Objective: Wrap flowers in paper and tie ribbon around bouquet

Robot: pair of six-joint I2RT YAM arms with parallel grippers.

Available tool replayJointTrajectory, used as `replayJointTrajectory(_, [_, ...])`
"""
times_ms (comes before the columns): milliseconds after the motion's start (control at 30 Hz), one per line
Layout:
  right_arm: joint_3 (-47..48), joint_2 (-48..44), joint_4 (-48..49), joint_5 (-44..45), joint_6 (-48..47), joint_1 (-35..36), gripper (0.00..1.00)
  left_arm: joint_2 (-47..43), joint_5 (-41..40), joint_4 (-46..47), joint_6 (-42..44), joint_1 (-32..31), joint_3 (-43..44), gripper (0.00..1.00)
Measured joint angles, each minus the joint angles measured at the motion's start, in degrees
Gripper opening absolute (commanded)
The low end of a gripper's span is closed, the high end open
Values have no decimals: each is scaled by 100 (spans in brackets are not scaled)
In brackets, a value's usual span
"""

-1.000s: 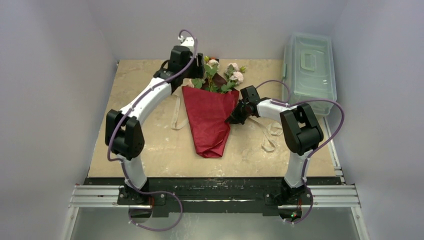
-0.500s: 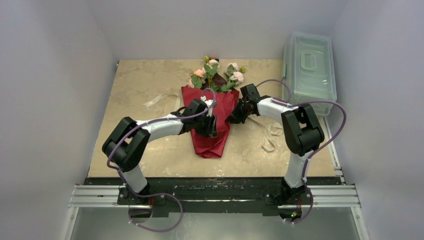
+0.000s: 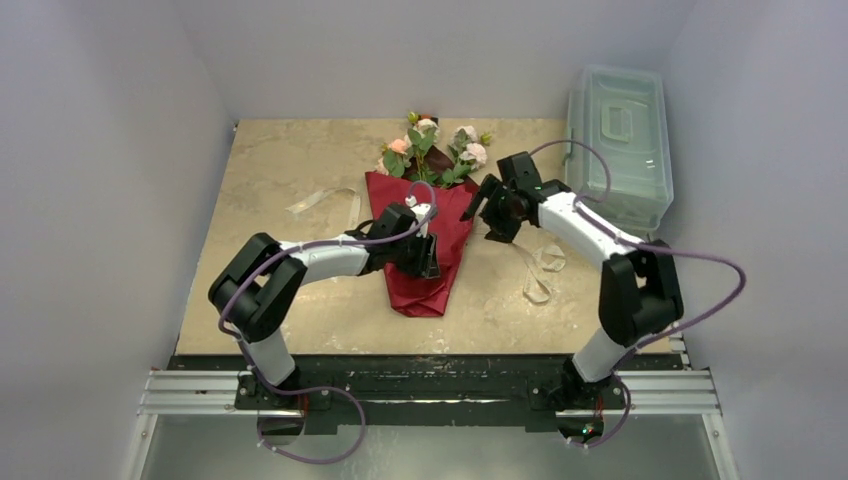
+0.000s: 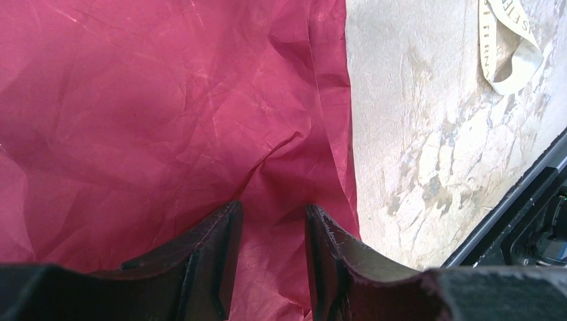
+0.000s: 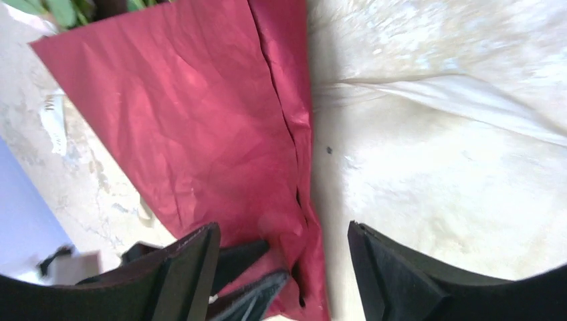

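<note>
The paper (image 3: pixel 415 240) lies folded as a red cone in the middle of the table, with the flowers (image 3: pixel 432 148) sticking out of its far end. My left gripper (image 3: pixel 428 258) rests on the cone's lower half. Its jaws are partly closed with a raised fold of paper (image 4: pixel 200 120) between them, around my left gripper (image 4: pixel 273 208). My right gripper (image 3: pixel 488 212) hangs open just off the cone's right edge, and in its own view the right gripper (image 5: pixel 284 227) holds nothing. The ribbon (image 3: pixel 540 272) runs under the cone, with loose ends on both sides.
A clear lidded plastic box (image 3: pixel 620 140) stands at the back right, close to my right arm. The ribbon's left end (image 3: pixel 310 203) lies flat on the beige tabletop (image 3: pixel 290 290). White walls enclose the table on three sides.
My left arm swung from the flowers down onto the cone and narrowed its jaws there. My right gripper let go of the cone's right edge, opened wide and lifted back to the right.
</note>
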Motion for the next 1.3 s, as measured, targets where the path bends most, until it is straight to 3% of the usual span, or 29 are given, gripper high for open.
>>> replayJointTrajectory(200, [-520,-1488,-463,1040,-474,-553,71,70,-35,11,96,0,0,41])
replayJointTrajectory(300, [-813,-1740,-741,1582,-584,-931,69,96,-39,20,101,0,0,41])
replayJointTrajectory(600, [-1176,-1335,-970,2350,-625,-1189,69,107,-57,-44,201,0,2,40])
replayJointTrajectory(867, [-1185,-693,-599,2380,-660,-1231,61,107,-55,-109,302,0,9,40])
replayJointTrajectory(1100, [-1276,-175,-457,2387,-627,-1231,33,107,-50,-164,345,0,28,40])
replayJointTrajectory(1200, [-1276,-140,-431,2398,-616,-1228,30,107,-46,-166,358,0,26,39])
replayJointTrajectory(1300, [-1276,-142,-431,2433,-619,-1231,15,107,-35,-166,396,0,28,39])
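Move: The ribbon crossing where the right hand's fingers will next shut lies about 17 cm to its right, some 4 cm back and 8 cm below. From that hand, the red paper wrap's middle is level ahead and about 13 cm to the left, 8 cm lower; the plastic bin's middle is roughly 20 cm ahead and 37 cm right. The left hand is low over the wrap, whose middle is some 7 cm ahead and 2 cm left; the ribbon lies about 27 cm to its right and 4 cm ahead. Already clear of the paper's edge, the open right hand arcs up and swings some 17 cm to the right and slightly back, turning its wrist about 30 degrees so the fingers point more steeply down, then sinks about 12 cm from the top of the arc to the table and closes its fingers on the crossing of the ribbon loop. Meanwhile the left hand stays at the lower part of the wrap with its opening unchanged, settling about 1 cm with its fingertips against the paper. ##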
